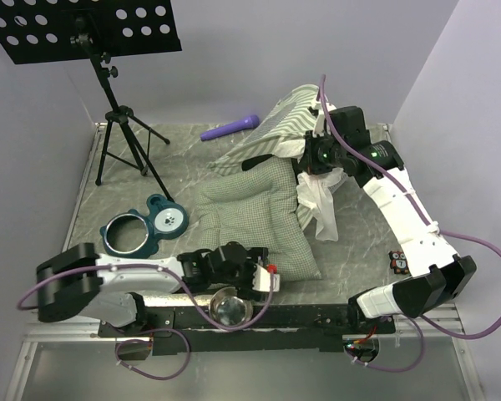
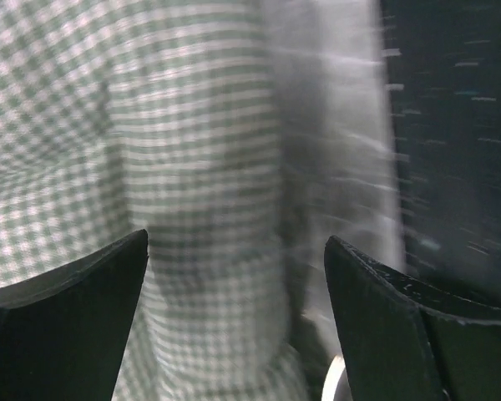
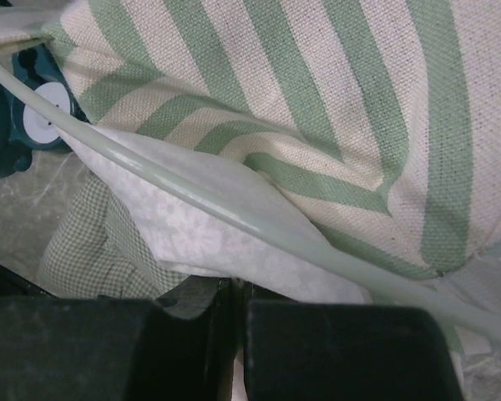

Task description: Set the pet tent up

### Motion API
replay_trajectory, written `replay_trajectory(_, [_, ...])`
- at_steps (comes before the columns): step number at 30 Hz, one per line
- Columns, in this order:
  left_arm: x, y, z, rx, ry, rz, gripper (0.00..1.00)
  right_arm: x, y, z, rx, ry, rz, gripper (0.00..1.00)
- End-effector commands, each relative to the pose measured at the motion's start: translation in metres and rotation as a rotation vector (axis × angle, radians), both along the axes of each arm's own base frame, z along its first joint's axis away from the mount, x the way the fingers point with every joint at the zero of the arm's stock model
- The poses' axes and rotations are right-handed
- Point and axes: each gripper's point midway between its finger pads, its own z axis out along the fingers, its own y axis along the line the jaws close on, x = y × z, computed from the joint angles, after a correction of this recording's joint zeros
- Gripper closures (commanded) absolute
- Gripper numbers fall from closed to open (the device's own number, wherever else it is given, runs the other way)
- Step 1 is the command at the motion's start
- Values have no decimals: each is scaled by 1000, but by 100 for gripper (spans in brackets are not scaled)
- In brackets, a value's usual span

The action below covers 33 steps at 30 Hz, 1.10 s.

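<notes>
The pet tent (image 1: 277,124) lies slumped at the back right, its green-and-white striped cloth (image 3: 317,100) filling the right wrist view. A thin pale pole (image 3: 234,205) crosses below the stripes. My right gripper (image 1: 314,171) (image 3: 236,288) is shut on the tent's white mesh panel (image 1: 321,207), which hangs down from it. The checked cushion mat (image 1: 259,219) lies flat in the middle of the table. At the mat's near edge my left gripper (image 1: 265,274) (image 2: 234,251) stands open, with the blurred checked cushion (image 2: 150,125) just ahead of its fingers and nothing held.
A steel bowl (image 1: 228,307) sits by the arm bases, just on the near side of the left gripper. A teal double bowl holder (image 1: 142,227) lies at the left. A music-stand tripod (image 1: 117,125) stands at the back left, with a purple stick (image 1: 230,127) at the back. A small box (image 1: 398,261) is beside the right arm.
</notes>
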Motion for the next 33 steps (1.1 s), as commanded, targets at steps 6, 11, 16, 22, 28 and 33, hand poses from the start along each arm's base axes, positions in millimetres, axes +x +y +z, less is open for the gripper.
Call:
replay_trajectory(6, [67,-30,19,-101,-276,230,26,-10,-3,-24,-29,74,-3,100])
replay_trajectory(11, [79,-31,45,-168,-226,284,90,-13,0,-28,-27,96,25,100])
replay_trajectory(16, [113,-12,126,-394,98,394,99,-17,6,-28,-23,91,94,100])
replay_trajectory(22, [187,15,158,-439,166,661,99,-23,18,-20,10,77,191,100])
replay_trajectory(28, [247,-8,145,-383,181,796,99,-32,34,-11,77,110,273,100])
replay_trajectory(33, [282,-19,121,-411,262,901,99,-42,39,-4,121,161,282,100])
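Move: The left hand is open just over the near side of the green checked mat; the stretch of near edge it goes for lies about 5 cm ahead, 1 cm right and 4 below. The metal bowl is some 6 cm back and 9 left, about 8 lower, and the tent opening about 26 cm ahead, 5 right and 12 higher. From the right hand, shut on the white flap, that mat edge is roughly 17 cm back, 6 left and 25 below. The left hand reaches forward, pinches the mat's edge and lifts it some 20 cm forward towards the tent. ##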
